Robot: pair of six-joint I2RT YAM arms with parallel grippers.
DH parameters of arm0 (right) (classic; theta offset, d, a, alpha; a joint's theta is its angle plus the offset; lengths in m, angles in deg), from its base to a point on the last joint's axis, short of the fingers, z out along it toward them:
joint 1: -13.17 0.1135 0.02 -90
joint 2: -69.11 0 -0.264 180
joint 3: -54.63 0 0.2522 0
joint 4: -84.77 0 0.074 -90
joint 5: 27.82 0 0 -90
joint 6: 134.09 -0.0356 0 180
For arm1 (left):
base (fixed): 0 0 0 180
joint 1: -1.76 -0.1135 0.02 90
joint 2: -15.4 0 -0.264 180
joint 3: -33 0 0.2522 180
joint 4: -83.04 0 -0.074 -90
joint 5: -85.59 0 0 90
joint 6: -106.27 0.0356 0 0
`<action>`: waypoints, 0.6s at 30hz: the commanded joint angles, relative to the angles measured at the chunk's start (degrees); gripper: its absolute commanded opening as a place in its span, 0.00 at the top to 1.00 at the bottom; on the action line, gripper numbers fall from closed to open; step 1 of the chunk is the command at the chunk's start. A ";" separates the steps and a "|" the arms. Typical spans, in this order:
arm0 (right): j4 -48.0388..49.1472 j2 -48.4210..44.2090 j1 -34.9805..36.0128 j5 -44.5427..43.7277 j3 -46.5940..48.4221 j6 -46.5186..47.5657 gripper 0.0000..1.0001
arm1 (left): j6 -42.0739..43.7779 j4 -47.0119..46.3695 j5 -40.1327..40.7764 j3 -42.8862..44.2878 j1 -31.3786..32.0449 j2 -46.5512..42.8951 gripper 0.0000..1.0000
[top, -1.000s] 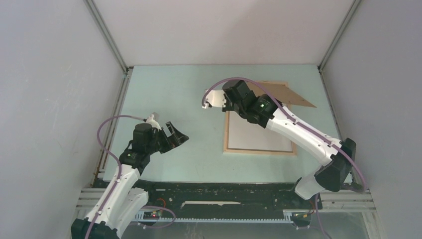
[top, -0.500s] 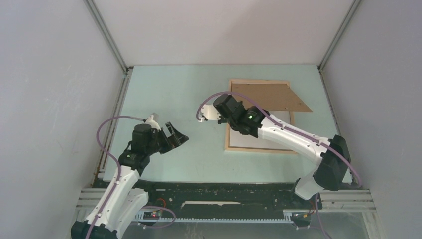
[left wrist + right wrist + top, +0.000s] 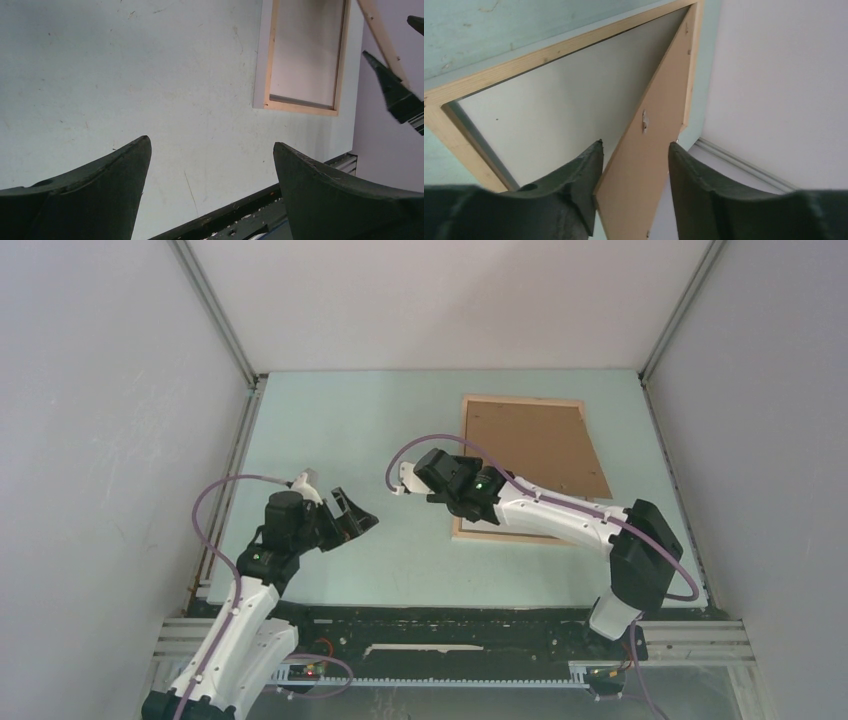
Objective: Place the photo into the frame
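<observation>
The light wooden frame [image 3: 520, 399] lies flat on the right half of the table. A brown backing board [image 3: 535, 445] covers most of it. In the right wrist view the board [image 3: 659, 115] still slants up from the frame [image 3: 549, 50]. A plain white sheet [image 3: 549, 105] fills the frame below it and looks like the photo lying face down. My right gripper [image 3: 635, 145] hovers over the frame's near left corner [image 3: 462, 505]. Its jaws stand apart around the board's near corner without pinching it. My left gripper [image 3: 362, 508] hangs wide open and empty over bare table [image 3: 211, 141].
Grey walls close in the teal table [image 3: 350, 430] on the left, right and far sides. A black rail [image 3: 450, 625] runs along the near edge. The frame [image 3: 272, 55] also shows far off in the left wrist view.
The right gripper drew back toward the near left and lowered the board from a steep tilt but it still slanted well up from the frame. Its jaws then parted off the board. The left arm stayed still.
</observation>
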 commanded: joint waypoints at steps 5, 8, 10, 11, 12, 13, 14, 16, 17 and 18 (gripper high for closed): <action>-1.54 -2.66 2.82 1.23 -2.51 -8.89 0.18 | 1.63 0.22 -1.63 3.91 0.23 -0.92 0.00; -5.28 -4.45 4.60 2.87 -1.72 -13.93 0.01 | 1.54 0.23 -1.55 3.91 0.20 -0.87 0.00; -7.25 -5.59 5.26 4.01 -1.43 -17.95 0.00 | 1.39 0.23 -1.42 3.91 0.24 -0.75 0.00; -8.25 -5.96 5.68 4.99 -1.34 -19.43 0.00 | 1.30 0.18 -1.26 3.86 0.19 -0.74 0.00; -9.58 -6.15 6.11 5.58 -1.13 -20.94 0.00 | 1.03 -0.09 -1.28 3.80 0.17 -0.71 0.00; -10.20 -6.14 6.37 5.47 -1.12 -22.21 0.00 | 0.83 -0.24 -1.36 3.74 0.14 -0.57 0.00; -10.54 -6.07 6.43 5.10 -1.18 -23.69 0.00 | 0.57 -0.44 -1.49 3.73 0.14 -0.45 0.00; -10.74 -5.97 6.20 5.16 -1.34 -25.94 0.00 | -0.10 -1.06 -1.70 3.58 0.16 -0.35 0.00; -10.58 -5.94 5.95 5.68 -1.56 -26.83 0.00 | -0.58 -1.42 -1.86 3.44 0.19 -0.30 0.00; -10.25 -5.95 5.61 6.03 -1.84 -27.69 0.00 | -0.98 -1.83 -1.95 3.36 0.21 -0.27 0.00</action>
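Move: The open wooden frame is centred about 6 cm ahead, 10 cm right and 17 cm below the right hand. The brown backing board slants from the frame's far side up to the fingers, its near-left corner between them and its middle some 8 cm ahead, 11 cm right and 8 cm below. The photo lies white side up in the frame, centred with it. From the left hand, the frame is about 18 cm ahead, 32 cm right and 12 cm below. Opening wide, the right hand sinks about 3 cm and draws back some 7 cm, letting the board go. ##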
